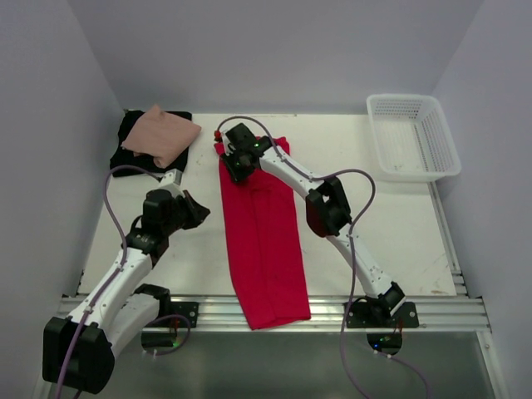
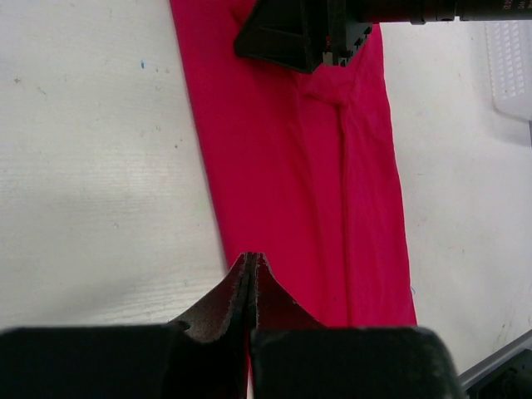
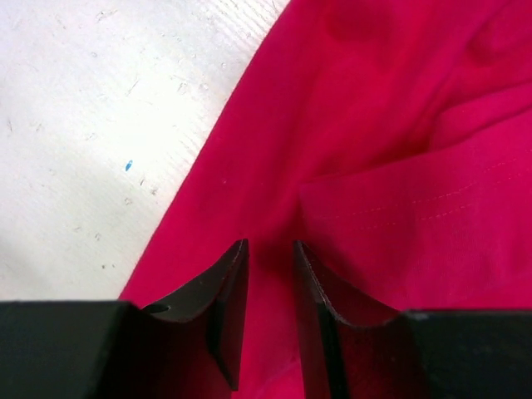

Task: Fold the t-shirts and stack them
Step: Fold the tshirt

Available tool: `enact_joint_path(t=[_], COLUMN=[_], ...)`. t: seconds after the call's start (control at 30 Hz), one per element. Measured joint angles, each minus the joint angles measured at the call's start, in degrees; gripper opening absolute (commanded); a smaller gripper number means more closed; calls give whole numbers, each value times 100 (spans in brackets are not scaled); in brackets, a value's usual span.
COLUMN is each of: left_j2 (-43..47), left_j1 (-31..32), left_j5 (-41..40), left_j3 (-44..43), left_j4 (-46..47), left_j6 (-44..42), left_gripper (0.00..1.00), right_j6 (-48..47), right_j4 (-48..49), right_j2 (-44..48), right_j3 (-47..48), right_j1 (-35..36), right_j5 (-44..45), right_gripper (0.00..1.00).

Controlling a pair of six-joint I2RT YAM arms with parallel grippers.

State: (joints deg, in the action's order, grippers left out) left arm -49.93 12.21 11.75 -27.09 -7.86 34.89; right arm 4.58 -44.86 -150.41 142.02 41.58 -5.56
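The red t-shirt (image 1: 264, 249) lies as a long narrow strip down the middle of the table, its near end hanging over the front rail. My right gripper (image 1: 230, 164) hovers at its far end, jaws a little apart over the cloth (image 3: 374, 125), nothing pinched between them (image 3: 270, 245). In the left wrist view the cloth (image 2: 291, 183) puckers just under that gripper (image 2: 332, 60). My left gripper (image 1: 198, 213) is shut and empty (image 2: 252, 256), level with the strip's left edge. The pink t-shirt (image 1: 164, 133) lies folded on the black t-shirt (image 1: 126, 156) at the back left.
A white lattice basket (image 1: 401, 101) stands at the back right, its corner also visible in the left wrist view (image 2: 507, 66). An aluminium rail (image 1: 432, 312) runs along the table's front edge. Grey walls close in the back and both sides.
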Motion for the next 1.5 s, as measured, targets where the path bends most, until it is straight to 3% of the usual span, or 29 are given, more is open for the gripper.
enact_joint_path(t=[0.37, 0.83, 1.5], left_j2=[46, 68, 116], left_j1=[33, 63, 63], left_j5=[0, 0, -2], left_j3=[70, 74, 173], left_j4=[-37, -39, -46], left_j6=[2, 26, 68], left_gripper=[0, 0, 0], right_j6=[-72, -83, 142], right_j4=[201, 426, 522], right_j2=[-35, -35, -186], right_j3=[46, 46, -17], right_j1=[-190, -282, -511], right_j5=[-144, 308, 260], right_gripper=[34, 36, 29])
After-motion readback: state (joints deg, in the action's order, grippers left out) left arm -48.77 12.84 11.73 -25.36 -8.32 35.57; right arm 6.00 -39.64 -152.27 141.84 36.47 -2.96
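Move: The loose sleeve flap folded onto the red t-shirt has its stitched hem about 5 cm ahead of the right hand, 4 cm to its right and some 2 cm lower. The shirt's long left edge runs about 5 cm to the hand's left, level with it; the pink folded shirt sits roughly 12 cm farther out and 24 cm left. From the left hand the flap hem is about 22 cm ahead, 15 cm right and 10 cm down. Slide the right gripper forward and to the right along the sleeve flap's hem, some 5 cm out and 4 cm across, a touch higher on the way. Finish by sinking about 2 cm onto the cloth, fingers kept partly open with the hem at their tips. Turn the hand slightly clockwise, under 10 degrees, as it travels. ##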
